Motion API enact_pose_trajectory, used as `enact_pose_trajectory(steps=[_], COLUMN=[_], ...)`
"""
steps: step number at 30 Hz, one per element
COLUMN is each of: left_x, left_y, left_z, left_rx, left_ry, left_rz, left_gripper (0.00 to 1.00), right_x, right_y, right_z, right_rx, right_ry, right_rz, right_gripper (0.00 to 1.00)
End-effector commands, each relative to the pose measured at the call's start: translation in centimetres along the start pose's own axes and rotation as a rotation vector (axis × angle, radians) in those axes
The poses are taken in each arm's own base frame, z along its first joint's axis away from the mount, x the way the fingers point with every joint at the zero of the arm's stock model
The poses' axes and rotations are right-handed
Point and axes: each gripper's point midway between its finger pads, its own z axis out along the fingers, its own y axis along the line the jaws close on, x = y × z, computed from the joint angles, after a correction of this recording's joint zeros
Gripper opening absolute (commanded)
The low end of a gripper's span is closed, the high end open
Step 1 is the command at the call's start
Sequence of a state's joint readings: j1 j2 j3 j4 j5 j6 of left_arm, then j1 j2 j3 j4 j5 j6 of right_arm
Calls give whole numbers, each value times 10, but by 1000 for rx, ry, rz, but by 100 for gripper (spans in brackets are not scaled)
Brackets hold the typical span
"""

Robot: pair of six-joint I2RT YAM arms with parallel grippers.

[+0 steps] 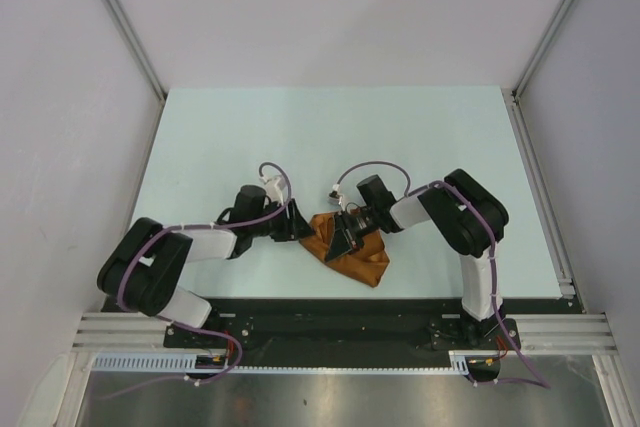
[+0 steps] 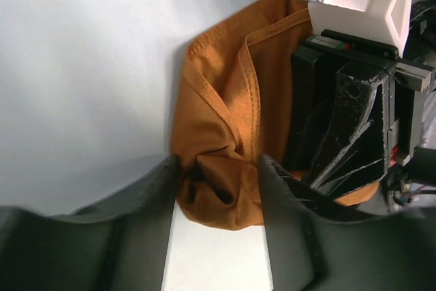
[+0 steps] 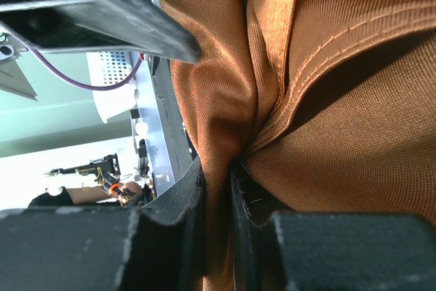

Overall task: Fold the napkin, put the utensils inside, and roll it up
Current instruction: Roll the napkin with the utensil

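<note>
The rust-orange napkin (image 1: 366,261) lies bunched near the table's front edge, between my two grippers. My left gripper (image 1: 299,226) comes at it from the left. In the left wrist view its fingertips (image 2: 218,165) press both sides of the napkin's (image 2: 218,93) rolled, creased end. My right gripper (image 1: 346,231) reaches in from the right. In the right wrist view its jaws (image 3: 216,168) are pinched tight on an upright fold of the napkin (image 3: 340,100). The right gripper's black body (image 2: 354,114) stands right beside the left fingers. The utensils are hidden.
The pale table (image 1: 330,137) stretches away behind the napkin. A black base strip (image 1: 330,312) and metal rails run along the near edge. White walls with corner posts (image 1: 120,17) enclose the sides and back. The two grippers stand nearly touching.
</note>
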State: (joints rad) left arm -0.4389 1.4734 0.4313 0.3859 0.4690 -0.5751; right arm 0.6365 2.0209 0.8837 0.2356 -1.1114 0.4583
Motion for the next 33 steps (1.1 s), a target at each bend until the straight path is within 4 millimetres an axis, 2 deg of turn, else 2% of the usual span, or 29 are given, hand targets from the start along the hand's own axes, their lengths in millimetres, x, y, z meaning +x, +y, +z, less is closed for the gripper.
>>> enact_pose_trajectory(steps=[1,2,3,5,6,9,13,15,16,17,19,20,22,23,25,29,33], left_x=[4,4,5,5,5,4,7,6,9,7,9,6,5,5,5,3,2], left_y=[-11,-11,-11,-11,-10,-7,-3,-2,0,1,3,4,5,8,9,7,8], left_z=[5,5,6,6,6,5,7,9,9,11,11,12,13,14,15,17,16], left_rx=[60,64,63,60,56,37,4,-3,-15,-24,-41,-45,-58,-68,-70,-57,-63], left_ry=[9,10,13,18,20,23,63,72,87,90,103,102,106,109,116,121,124], left_rz=[5,4,2,4,5,5,-13,-19,-29,-32,-44,-44,-49,-53,-60,-65,-60], left_gripper=[38,19,10,0,0,0,0,0,0,0,0,0,0,0,0,0,1], right_x=[0,-2,-4,-10,-14,-28,-53,-59,-62,-60,-55,-54,-44,-45,-41,-34,-27], right_y=[-3,-4,-2,-2,-1,9,29,36,31,41,38,44,40,41,35,36,20], right_z=[-2,-4,-6,-15,-19,-36,-61,-67,-68,-68,-58,-56,-45,-42,-39,-19,-9], right_rx=[-8,-4,1,18,32,103,274,343,438,481,620,644,725,742,792,802,840], right_ry=[15,7,3,-13,-20,-40,-128,-169,-192,-197,-192,-206,-196,-209,-210,-181,-121], right_rz=[16,15,12,22,-1,-41,-149,-193,-240,-292,-386,-430,-494,-526,-555,-617,-629], right_gripper=[8,10,18,27,36,47,53,59,59,61,62,66,69,71,72,70,69])
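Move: Just at the left fingertips, within about 1 cm right and 1 cm below, sits the left end of the napkin roll. The right hand already pinches the roll's near-left edge. From that hand the left end lies some 5 cm left and 6 cm ahead, the napkin's near-right corner about 12 cm right and 5 cm back, and the unrolled part roughly 8 cm ahead and 8 cm right, all about table level. Closing from half open, the left fingers pinch the roll's left end, then keep hold while that hand eases down about 1 cm. The right fingers open and release the rolled edge; that hand arcs up some 8 cm and forward over the napkin, comes back and sinks to about 4 cm above its start. Its wrist unwinds some 55 degrees, so the wide-open fingers point steeply down at the roll again. ##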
